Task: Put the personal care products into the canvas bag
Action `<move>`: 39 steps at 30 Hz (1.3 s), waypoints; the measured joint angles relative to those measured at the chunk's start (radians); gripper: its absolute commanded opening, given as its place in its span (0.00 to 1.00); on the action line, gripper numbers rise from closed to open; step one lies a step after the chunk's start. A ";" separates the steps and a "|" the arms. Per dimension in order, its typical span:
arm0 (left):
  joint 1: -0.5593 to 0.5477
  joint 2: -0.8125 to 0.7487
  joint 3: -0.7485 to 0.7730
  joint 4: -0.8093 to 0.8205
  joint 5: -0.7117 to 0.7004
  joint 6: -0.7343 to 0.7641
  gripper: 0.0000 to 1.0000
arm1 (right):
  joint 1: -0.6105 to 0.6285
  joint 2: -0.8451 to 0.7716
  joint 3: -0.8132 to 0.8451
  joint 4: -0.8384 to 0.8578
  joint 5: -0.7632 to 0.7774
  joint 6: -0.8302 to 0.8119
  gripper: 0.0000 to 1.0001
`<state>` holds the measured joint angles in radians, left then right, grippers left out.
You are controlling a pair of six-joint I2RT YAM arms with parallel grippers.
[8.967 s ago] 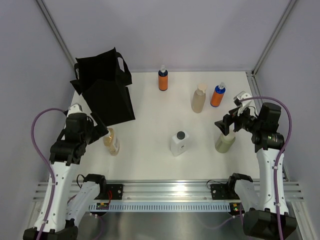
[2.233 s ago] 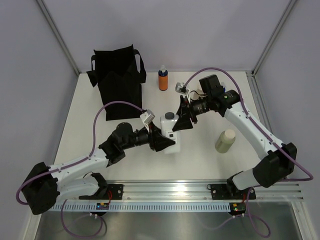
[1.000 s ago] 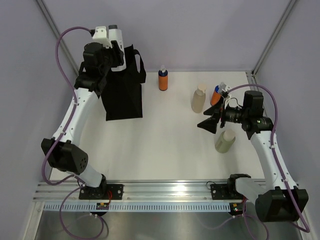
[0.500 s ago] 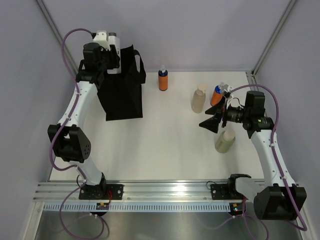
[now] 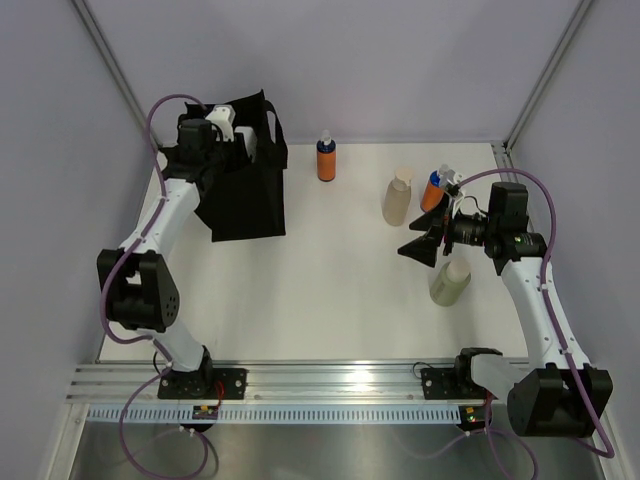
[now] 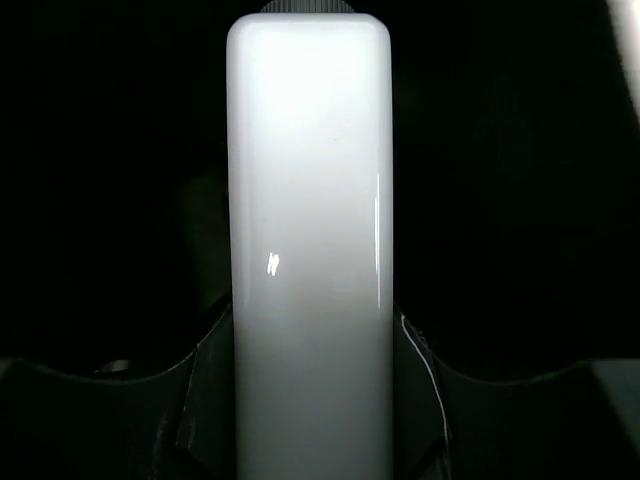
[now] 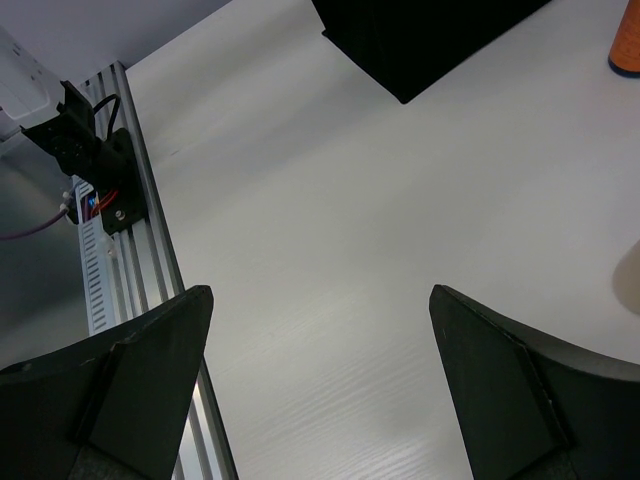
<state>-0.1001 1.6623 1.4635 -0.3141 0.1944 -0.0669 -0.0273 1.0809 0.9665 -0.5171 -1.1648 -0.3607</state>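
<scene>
The canvas bag (image 5: 243, 195) stands upright at the back left, a black tote. My left gripper (image 5: 238, 150) reaches into its mouth, shut on the white bottle (image 5: 247, 143). In the left wrist view the white bottle (image 6: 310, 250) fills the middle between my fingers (image 6: 205, 400), with only dark bag fabric around it. On the table stand an orange bottle (image 5: 326, 160), a beige pump bottle (image 5: 398, 198), a second orange bottle (image 5: 435, 190) and an olive-green bottle (image 5: 450, 282). My right gripper (image 5: 420, 247) hovers open and empty left of the olive-green bottle.
The right wrist view looks across bare white table (image 7: 330, 230) to the bag's base (image 7: 430, 40), the orange bottle (image 7: 625, 50) and the aluminium rail (image 7: 100, 210) at the near edge. Grey walls close in the back and both sides.
My left gripper has come down from above the bag's rim into its mouth, carrying the white bottle. The right arm has moved a short way sideways.
</scene>
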 measured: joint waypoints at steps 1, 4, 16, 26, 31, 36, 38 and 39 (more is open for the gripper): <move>0.003 0.009 0.003 -0.004 -0.005 -0.005 0.02 | 0.000 0.000 0.000 -0.001 0.000 -0.001 1.00; 0.010 0.035 0.027 -0.027 -0.008 -0.011 0.10 | 0.000 0.000 0.000 -0.002 0.000 -0.003 1.00; 0.015 0.182 0.162 -0.100 0.084 -0.024 0.84 | 0.000 0.011 0.000 -0.004 0.027 -0.012 0.99; 0.007 0.171 0.208 -0.085 0.087 -0.039 0.97 | -0.005 0.016 0.000 -0.004 0.083 -0.024 0.99; 0.011 0.103 0.210 -0.081 0.091 -0.039 0.99 | -0.011 0.017 0.000 0.003 0.137 -0.007 0.99; 0.010 -0.060 0.157 -0.046 0.095 -0.065 0.99 | -0.014 0.017 -0.013 0.064 0.264 0.070 1.00; 0.010 -0.154 0.098 -0.023 0.095 -0.082 0.99 | -0.014 0.016 -0.023 0.105 0.344 0.120 0.99; 0.010 -0.211 0.060 -0.001 0.093 -0.090 0.99 | -0.014 0.016 -0.026 0.119 0.394 0.149 0.99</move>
<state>-0.0898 1.4513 1.5234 -0.3153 0.2878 -0.1574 -0.0414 1.0973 0.9405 -0.3985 -0.7704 -0.2119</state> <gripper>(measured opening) 0.984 0.993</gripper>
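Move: The left hand, holding the white bottle, already has it inside the mouth of the canvas bag; the bag's middle lies about 10 cm below this hand, 1 cm ahead and 2 cm to its right. The middle orange bottle stands some 22 cm right, 3 cm ahead. From the empty right hand, the tan bottle is about 17 cm ahead, 1 cm left; the right orange bottle, 19 cm ahead, 10 cm right; the green bottle, 4 cm back, 10 cm right. Down and forward about 3 cm each, the left hand eases deeper into the bag with the white bottle, tipping slightly down, opens its fingers wide to let go, then rises some 15 cm and draws back about 7 cm out of the bag, tilting up. Late on, the right hand, empty and open, swings forward and right about 7 cm, sinking a little and turning clockwise some 20 degrees, towards the tan and right orange bottles. ##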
